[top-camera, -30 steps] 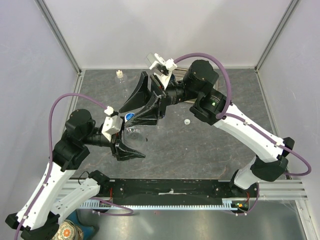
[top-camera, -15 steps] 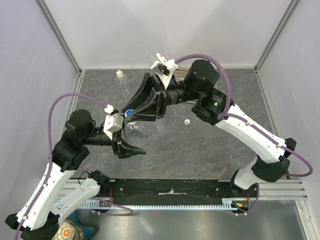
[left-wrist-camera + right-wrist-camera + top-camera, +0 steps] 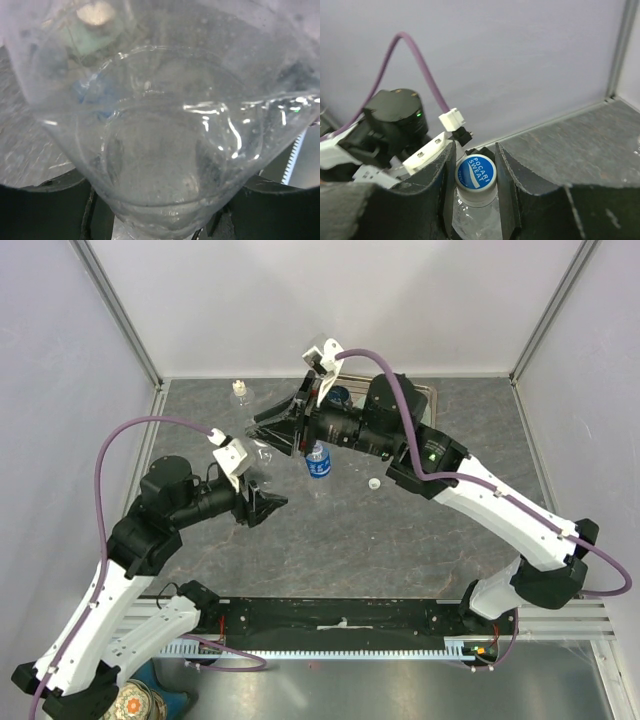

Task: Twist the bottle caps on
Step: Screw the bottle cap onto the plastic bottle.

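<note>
My right gripper (image 3: 475, 162) is shut on a bottle cap (image 3: 476, 172), white with a blue printed top, which sits on the neck of a clear bottle (image 3: 472, 220). My left gripper (image 3: 260, 504) is shut on the body of that same bottle (image 3: 165, 150), which fills the left wrist view; dark fingers (image 3: 60, 210) show at its sides. From above, the right gripper (image 3: 264, 430) meets the bottle (image 3: 263, 456) above the table's left half. A loose white cap (image 3: 373, 483) lies on the table. A blue-labelled bottle (image 3: 318, 462) stands near the centre.
A small clear bottle (image 3: 238, 390) stands at the back left corner. A blue-topped item (image 3: 340, 395) shows behind the right wrist. Grey walls close in the dark table (image 3: 450, 430). A bowl (image 3: 135, 705) sits below the front edge.
The right gripper swung toward the back and closed on the cap. The left arm lowered and turned the clear bottle toward it. The blue-labelled bottle is now uncovered.
</note>
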You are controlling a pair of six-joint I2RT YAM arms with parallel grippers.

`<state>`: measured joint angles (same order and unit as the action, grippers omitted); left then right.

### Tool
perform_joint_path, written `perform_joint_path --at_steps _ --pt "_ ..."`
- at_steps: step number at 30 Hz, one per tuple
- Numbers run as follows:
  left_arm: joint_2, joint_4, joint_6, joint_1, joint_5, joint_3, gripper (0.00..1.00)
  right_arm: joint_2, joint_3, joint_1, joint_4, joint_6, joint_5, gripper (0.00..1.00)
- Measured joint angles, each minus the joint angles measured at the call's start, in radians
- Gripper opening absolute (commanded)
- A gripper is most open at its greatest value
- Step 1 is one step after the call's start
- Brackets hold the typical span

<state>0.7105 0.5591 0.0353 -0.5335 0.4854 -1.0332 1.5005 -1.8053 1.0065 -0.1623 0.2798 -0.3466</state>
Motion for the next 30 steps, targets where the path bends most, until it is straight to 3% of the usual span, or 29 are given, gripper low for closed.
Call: perform_joint_path --at_steps 11,14,15,17,18,24,30 --pt "-0.02 0.058 0.026 0.0 -0.303 0.0 0.02 0.079 -0.024 0.23 0.059 0.017 0.709 0.0" --pt "-0.019 0.071 0.033 0.001 -0.356 0.003 0.02 0.129 -0.082 0.272 0.03 0.034 0.873 0.16" --pt "-0.019 0.074 0.034 0.001 -0.372 0.006 0.02 0.148 -0.105 0.283 0.016 0.041 0.921 0.29" --pt "-0.019 0.08 0.035 0.002 -0.393 0.011 0.02 0.178 -0.141 0.298 -0.01 0.055 0.995 0.44" --pt "-0.019 0.082 0.037 0.002 -0.402 0.014 0.02 0.186 -0.151 0.303 -0.02 0.06 1.02 0.55" --pt "-0.028 0.032 0.034 0.022 -0.395 0.029 0.02 0.175 -0.168 0.32 -0.073 0.048 1.038 0.85" --pt "-0.045 -0.047 0.031 0.024 -0.204 0.03 0.02 0.025 -0.084 0.313 -0.08 -0.02 0.827 0.92"
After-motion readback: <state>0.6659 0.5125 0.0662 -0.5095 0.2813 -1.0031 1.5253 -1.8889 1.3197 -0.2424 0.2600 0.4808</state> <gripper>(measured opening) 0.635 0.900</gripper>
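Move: My right fingers already grip the blue-and-white cap on the plastic bottle's mouth, so the cap lies right at my right hand point, with the bottle's middle some 10 cm straight below. From my left hand, which holds the bottle's body, the cap is about 15 cm straight up. From my right hand, the blue-label bottle stands roughly 14 cm ahead and 10 cm right; the capped clear bottle is about 26 cm ahead and 8 cm left, both some 35 cm lower. I twist against myself: my right hand keeps pinching the cap and turns some 40 degrees clockwise while my left turns the held bottle counter-clockwise, both drifting forward and left by about 5 cm and sinking slightly. Then I open my right fingers wide and draw back, right and up off the cap; my left keeps its hold, rising and coming partway back and right, unwinding about 10 degrees. ##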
